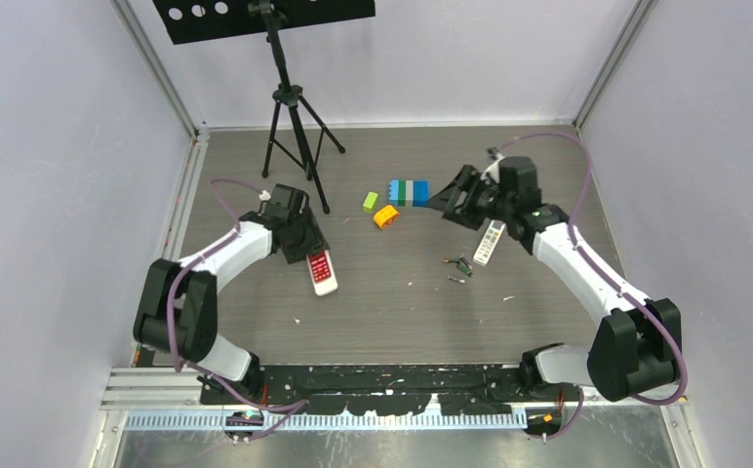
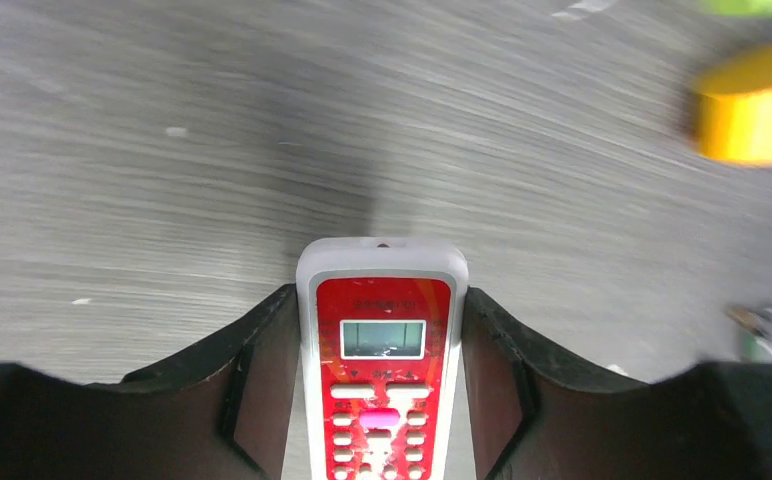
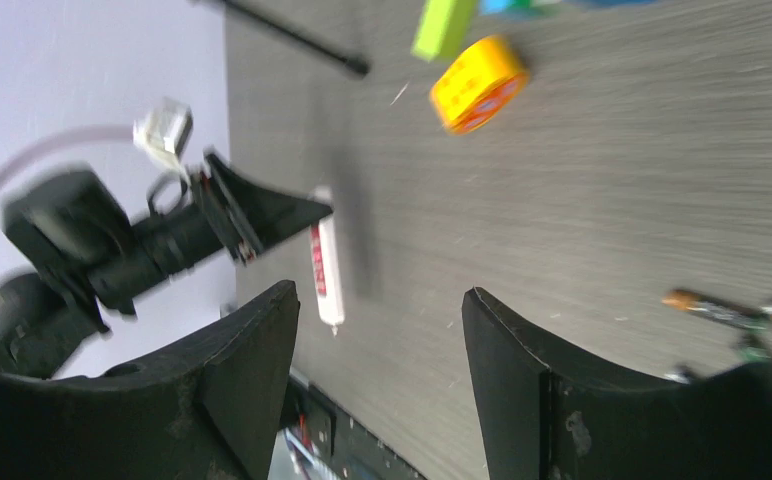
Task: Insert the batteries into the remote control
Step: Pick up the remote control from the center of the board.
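Note:
A red-faced remote control with a white rim is held up off the table at the left. My left gripper straddles its upper end. In the left wrist view the fingertips press against both sides of the red remote. A second, white remote lies on the right, partly under my right wrist. Slim dark batteries lie loose just left of it, and one battery shows at the right wrist view's edge. My right gripper is open and empty above the table, pointing left.
A black tripod stands at the back left. Toy blocks sit behind the middle: a green one, an orange one and a blue-green-blue row close to my right fingertips. Grey walls close in both sides.

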### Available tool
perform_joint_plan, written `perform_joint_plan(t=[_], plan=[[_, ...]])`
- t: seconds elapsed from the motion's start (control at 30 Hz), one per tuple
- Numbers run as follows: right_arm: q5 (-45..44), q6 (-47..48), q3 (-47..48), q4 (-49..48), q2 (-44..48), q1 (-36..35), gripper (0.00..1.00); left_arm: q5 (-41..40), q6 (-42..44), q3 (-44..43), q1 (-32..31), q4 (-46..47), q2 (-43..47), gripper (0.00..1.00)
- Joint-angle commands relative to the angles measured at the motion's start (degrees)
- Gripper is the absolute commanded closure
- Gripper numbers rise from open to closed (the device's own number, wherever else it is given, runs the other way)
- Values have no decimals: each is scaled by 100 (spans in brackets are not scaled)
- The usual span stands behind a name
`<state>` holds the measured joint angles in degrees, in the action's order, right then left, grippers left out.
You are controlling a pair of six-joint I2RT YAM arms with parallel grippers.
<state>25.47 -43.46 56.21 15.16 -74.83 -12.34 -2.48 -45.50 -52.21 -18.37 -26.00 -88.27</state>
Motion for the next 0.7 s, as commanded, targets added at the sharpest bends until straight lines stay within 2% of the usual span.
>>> perform_joint_plan(t=[0.0, 0.13, 0.3, 0.5, 0.67], plan=[[-71, -319, -307, -1359, 342, -987, 32, 1887, 414, -340, -26, 961, 857, 77], [-131, -1208, -800, -2972, 327, -1679, 22, 2674, 219, -323, -26, 1812, 1452, 77], [-50, -1903, -1150, -4592, 131, -2084, 10, 3544, -306, -209, -26, 2835, 2020, 83], [98, -2333, -1113, -5680, -99, -2422, 7, 3903, -1000, -269, -26, 3288, 2345, 84], [429, -2514, -953, -6215, -496, -2734, 7, 4195, -1664, -151, -26, 4113, 2348, 84]])
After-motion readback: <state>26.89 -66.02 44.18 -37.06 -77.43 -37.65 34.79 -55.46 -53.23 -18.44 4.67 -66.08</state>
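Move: The left fingers already hold the red-white remote control near its top end, its middle about 3 cm back from them; the open right gripper waits some 28 cm to the right, 3 cm farther out and 15 cm higher. From the right hand the remote lies about 27 cm left, 6 cm back and 16 cm below. About 17 cm under that hand, the yellow brick is 12 cm left and 5 cm ahead, the batteries 5 cm right and 6 cm back. Keeping its pinch on the remote, the left hand carries it up some 26 cm and about 11 cm right, tipping the fingers up and rolling the remote's back towards the right hand. The right hand comes to meet it, some 16 cm left with half as much back and up, rolling its left side up and opening its fingers wider. ##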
